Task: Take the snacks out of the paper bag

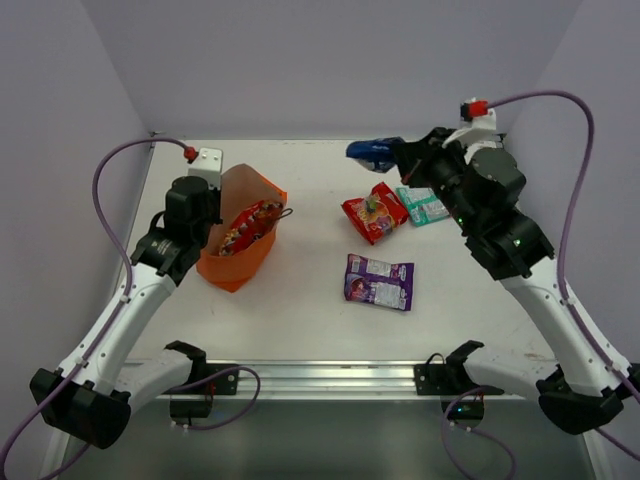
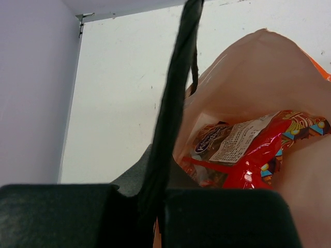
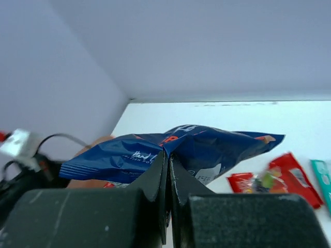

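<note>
The orange paper bag (image 1: 240,258) stands at the left with its mouth open, and red snacks (image 1: 250,227) lie inside it. My left gripper (image 1: 205,215) sits at the bag's left rim, shut on the thin dark cord handle (image 2: 176,103). The bag's pale inside (image 2: 258,67) holds a red packet (image 2: 269,155). My right gripper (image 1: 402,152) hovers above the back right of the table, shut on a dark blue packet (image 1: 373,150) that droops on both sides of the jaws (image 3: 217,147). On the table lie a red packet (image 1: 375,212), a teal packet (image 1: 423,205) and a purple packet (image 1: 379,281).
Pale walls (image 1: 330,60) close in the white table (image 1: 310,310) at the back and both sides. A metal rail (image 1: 320,375) with black clamps runs along the near edge. Purple cables (image 1: 105,190) loop off both arms.
</note>
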### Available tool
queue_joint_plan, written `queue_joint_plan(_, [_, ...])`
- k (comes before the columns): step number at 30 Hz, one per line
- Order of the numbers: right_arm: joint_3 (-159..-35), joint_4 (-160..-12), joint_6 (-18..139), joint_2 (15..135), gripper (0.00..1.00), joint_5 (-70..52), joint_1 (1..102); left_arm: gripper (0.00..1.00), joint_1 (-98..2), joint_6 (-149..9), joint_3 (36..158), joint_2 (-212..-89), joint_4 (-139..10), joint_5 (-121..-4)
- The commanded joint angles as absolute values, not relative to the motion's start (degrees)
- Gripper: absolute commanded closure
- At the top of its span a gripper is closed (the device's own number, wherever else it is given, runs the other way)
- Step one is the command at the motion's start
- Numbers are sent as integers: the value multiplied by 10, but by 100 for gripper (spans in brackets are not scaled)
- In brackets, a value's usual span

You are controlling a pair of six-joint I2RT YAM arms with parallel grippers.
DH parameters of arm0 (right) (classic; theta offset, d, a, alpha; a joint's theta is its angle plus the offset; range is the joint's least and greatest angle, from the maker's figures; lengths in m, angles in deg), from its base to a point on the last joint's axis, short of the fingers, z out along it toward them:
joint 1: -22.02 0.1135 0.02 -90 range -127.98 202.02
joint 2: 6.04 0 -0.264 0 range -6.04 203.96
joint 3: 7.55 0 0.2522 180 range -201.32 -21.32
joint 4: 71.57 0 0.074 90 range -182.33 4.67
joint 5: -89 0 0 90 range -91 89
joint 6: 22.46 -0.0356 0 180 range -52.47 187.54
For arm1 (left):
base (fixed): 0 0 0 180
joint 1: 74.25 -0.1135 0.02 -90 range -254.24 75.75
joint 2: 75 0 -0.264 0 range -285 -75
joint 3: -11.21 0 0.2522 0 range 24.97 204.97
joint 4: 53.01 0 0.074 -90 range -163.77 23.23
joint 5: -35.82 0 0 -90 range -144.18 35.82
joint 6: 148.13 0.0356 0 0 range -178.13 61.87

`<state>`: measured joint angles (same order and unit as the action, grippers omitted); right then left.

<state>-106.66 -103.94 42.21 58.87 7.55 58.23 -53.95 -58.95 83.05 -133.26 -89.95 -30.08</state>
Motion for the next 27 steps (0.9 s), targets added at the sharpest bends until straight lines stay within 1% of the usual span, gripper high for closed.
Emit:
queue_joint_plan(1, [-955,-1084,381,561,100,159,520,100,-548,-567,864,-1335,-860,-320])
queue_joint_plan(5, [-830,-1099,314,524,100,182,425,100,-549,-565,877,-1342,-860,-337])
queue_joint_plan(7, [-796,-1114,285,528,100,195,392,100,-549,-565,880,-1342,-860,-339])
queue_joint_plan(8, [-767,-1116,277,531,100,196,355,100,-549,-562,882,-1341,-862,-339])
queue_joint_plan(11, [-729,-1116,240,558,100,171,295,100,-549,-558,884,-1340,-866,-339])
queue_joint_plan(14, [-726,-1122,227,600,100,174,281,100,-549,-558,883,-1336,-867,-341])
queue_joint_plan(15, [-733,-1138,221,608,93,180,281,100,-549,-558,882,-1335,-868,-340])
queue_joint_plan(16, [-749,-1150,219,615,70,186,281,100,-549,-559,883,-1335,-871,-341])
queue_joint_plan(18, [-762,-1171,225,616,29,200,281,100,-549,-560,882,-1333,-872,-342])
queue_joint_plan(19, [-776,-1176,230,610,6,205,284,100,-549,-558,882,-1330,-872,-341])
queue_joint_plan(20, [-782,-1173,235,593,1,207,287,100,-549,-558,882,-1329,-872,-341])
queue_joint_plan(24, [-814,-1143,288,548,1,204,339,100,-549,-558,884,-1329,-872,-355])
queue_joint_plan(27, [-862,-1112,321,550,1,164,421,100,-550,-558,886,-1330,-873,-361])
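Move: The blue packet is already pinched in the right fingers; the bare table it is bound for lies about 45 cm below that hand, some 15 cm to its right and 8 cm ahead. Around that spot, the red packet is roughly 15 cm ahead and 5 cm right of the hand, the teal packet 17 cm ahead and 20 cm right, the purple packet level and 5 cm right. From the left hand the spot is about 48 cm right, 4 cm ahead and 25 cm down. The blue packet is carried down and to the right by the right hand, about 32 cm down and 20 cm across, towards the gap between the other packets, while the wrist tips down and turns clockwise some 45 degrees. At the bottom the fingers open wide and let go, then the empty hand rises and backs off a little to the left. ##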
